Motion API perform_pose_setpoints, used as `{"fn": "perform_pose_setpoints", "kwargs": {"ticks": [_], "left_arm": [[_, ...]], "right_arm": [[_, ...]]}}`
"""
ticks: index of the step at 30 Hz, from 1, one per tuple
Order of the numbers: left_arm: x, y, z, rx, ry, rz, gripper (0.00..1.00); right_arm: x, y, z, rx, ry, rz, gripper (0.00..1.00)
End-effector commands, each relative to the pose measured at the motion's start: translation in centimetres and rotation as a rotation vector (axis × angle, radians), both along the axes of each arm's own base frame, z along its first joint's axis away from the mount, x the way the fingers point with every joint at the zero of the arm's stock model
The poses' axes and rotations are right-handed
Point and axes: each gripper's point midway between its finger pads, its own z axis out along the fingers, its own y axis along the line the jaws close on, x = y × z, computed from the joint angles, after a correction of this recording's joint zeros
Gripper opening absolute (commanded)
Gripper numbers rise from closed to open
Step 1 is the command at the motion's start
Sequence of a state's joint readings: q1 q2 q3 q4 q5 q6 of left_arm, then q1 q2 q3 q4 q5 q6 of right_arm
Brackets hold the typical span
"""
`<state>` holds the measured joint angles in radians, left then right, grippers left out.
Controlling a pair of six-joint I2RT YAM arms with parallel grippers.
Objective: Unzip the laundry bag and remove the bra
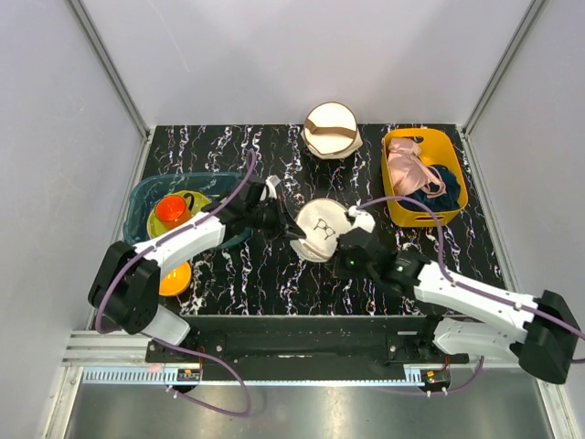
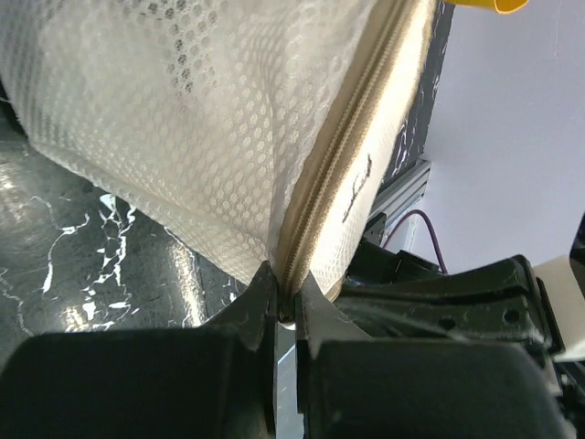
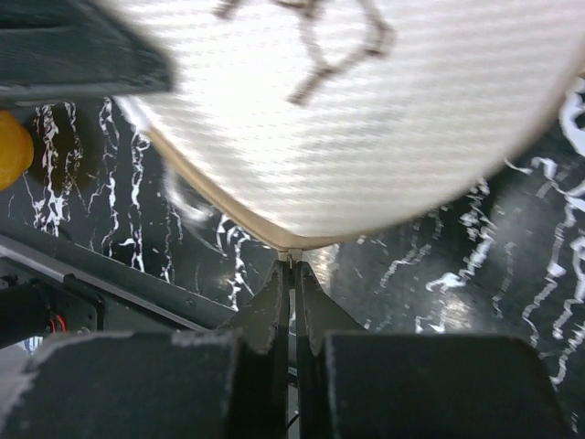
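Observation:
The laundry bag [image 1: 322,227], a round white mesh pouch with a small black bra drawing, sits mid-table between both arms. My left gripper [image 1: 292,229] reaches its left rim. In the left wrist view the left gripper [image 2: 286,306] is shut on the bag's [image 2: 174,128] beige zipper seam [image 2: 352,155], which runs down into the jaws. My right gripper [image 1: 341,243] is at the bag's near right rim. Seen from the right wrist, the right gripper [image 3: 294,265] is shut on a small tab at the edge of the bag [image 3: 366,119]. The bra drawing is visible.
A cream round bag with a brown band [image 1: 331,130] stands at the back. A yellow basket [image 1: 454,174] at the right holds pink and dark navy garments. A teal tub [image 1: 146,197] at the left holds an orange cup [image 1: 172,210]. An orange object [image 1: 175,277] lies near the front left edge.

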<state>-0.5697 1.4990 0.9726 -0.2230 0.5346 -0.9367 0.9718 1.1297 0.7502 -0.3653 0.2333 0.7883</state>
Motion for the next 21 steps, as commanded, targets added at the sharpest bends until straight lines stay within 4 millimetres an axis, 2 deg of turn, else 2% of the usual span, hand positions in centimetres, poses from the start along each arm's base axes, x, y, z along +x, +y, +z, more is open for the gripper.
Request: {"fn": "perform_pose_setpoints", "kwargs": {"ticks": [1, 3, 5, 6, 8, 9, 10, 11, 13, 15, 16, 17, 18, 19, 20, 21], "left_arm": [[2.7, 1.6, 4.2, -0.025, -0.144, 0.070, 0.00], [3.4, 1.6, 5.3, -0.032, -0.176, 0.076, 0.00], [3.9, 1.4, 5.2, -0.020, -0.177, 0.071, 0.00], [4.7, 1.2, 6.4, -0.026, -0.206, 0.075, 0.00], [6.2, 1.6, 5.8, 0.027, -0.212, 0.116, 0.00], [6.8, 1.8, 5.7, 0.046, -0.222, 0.134, 0.00], [7.7, 1.7, 6.3, 0.052, -0.240, 0.149, 0.00], [8.0, 1.7, 5.6, 0.073, -0.225, 0.142, 0.09], [8.1, 1.2, 6.9, 0.055, -0.240, 0.112, 0.39], [7.7, 2.1, 7.7, 0.077, -0.256, 0.141, 0.67], [7.3, 2.9, 7.3, 0.099, -0.256, 0.166, 0.70], [6.8, 4.1, 9.2, 0.099, -0.313, 0.219, 0.79], [6.5, 4.8, 9.6, 0.104, -0.331, 0.241, 0.87], [6.0, 5.4, 10.2, 0.102, -0.350, 0.258, 0.87], [5.3, 6.0, 9.5, 0.116, -0.334, 0.271, 0.88], [4.4, 6.4, 10.5, 0.091, -0.350, 0.276, 0.88]], "right_arm": [[-1.3, -3.5, -1.3, -0.016, 0.043, -0.057, 0.00], [-1.4, -3.9, -1.4, -0.020, 0.047, -0.061, 0.00], [-1.2, -3.2, -0.6, -0.001, 0.045, -0.045, 0.00], [-1.3, -2.4, -0.6, 0.008, 0.061, -0.017, 0.00], [-0.7, -0.6, 1.0, 0.056, 0.038, 0.016, 0.00], [-0.8, 0.3, 0.9, 0.061, 0.052, 0.043, 0.00], [-0.4, 1.2, 1.6, 0.085, 0.037, 0.055, 0.00], [0.1, 2.0, 2.9, 0.109, 0.019, 0.064, 0.00], [0.6, 3.0, 3.4, 0.121, 0.015, 0.077, 0.00], [1.3, 3.5, 4.2, 0.130, -0.009, 0.069, 0.00], [1.5, 3.5, 4.3, 0.130, -0.017, 0.065, 0.00], [1.7, 3.6, 4.5, 0.131, -0.023, 0.064, 0.00], [1.8, 3.7, 4.4, 0.124, -0.024, 0.066, 0.00], [1.8, 3.8, 4.4, 0.123, -0.024, 0.069, 0.00], [1.8, 3.9, 4.4, 0.126, -0.020, 0.071, 0.00], [1.7, 4.0, 4.1, 0.127, -0.009, 0.079, 0.00]]}}
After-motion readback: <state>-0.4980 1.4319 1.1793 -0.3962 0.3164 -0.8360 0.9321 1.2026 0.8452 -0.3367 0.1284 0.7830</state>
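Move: The laundry bag is held up between the grippers: its middle lies about 4 cm ahead, 6 cm to the right and 3 cm below the left gripper, which already pinches the zippered rim. The green tub stands some 28 cm left of that gripper and 6 cm farther out; the yellow bin about 33 cm right and 14 cm out; both some 10 cm lower. From the right gripper, shut on the rim's near edge, the bag's middle is roughly 9 cm ahead and 3 cm left. Keep the left pinch on the zippered rim while lifting some 3 cm, then spread the fingers wide, let go and carry that gripper forward, up and finally left, about 6 cm higher and farther out, tipping upward. Keep the right grip shut: draw it 2–3 cm right, then sweep it about 5 cm back left, rising slightly. ##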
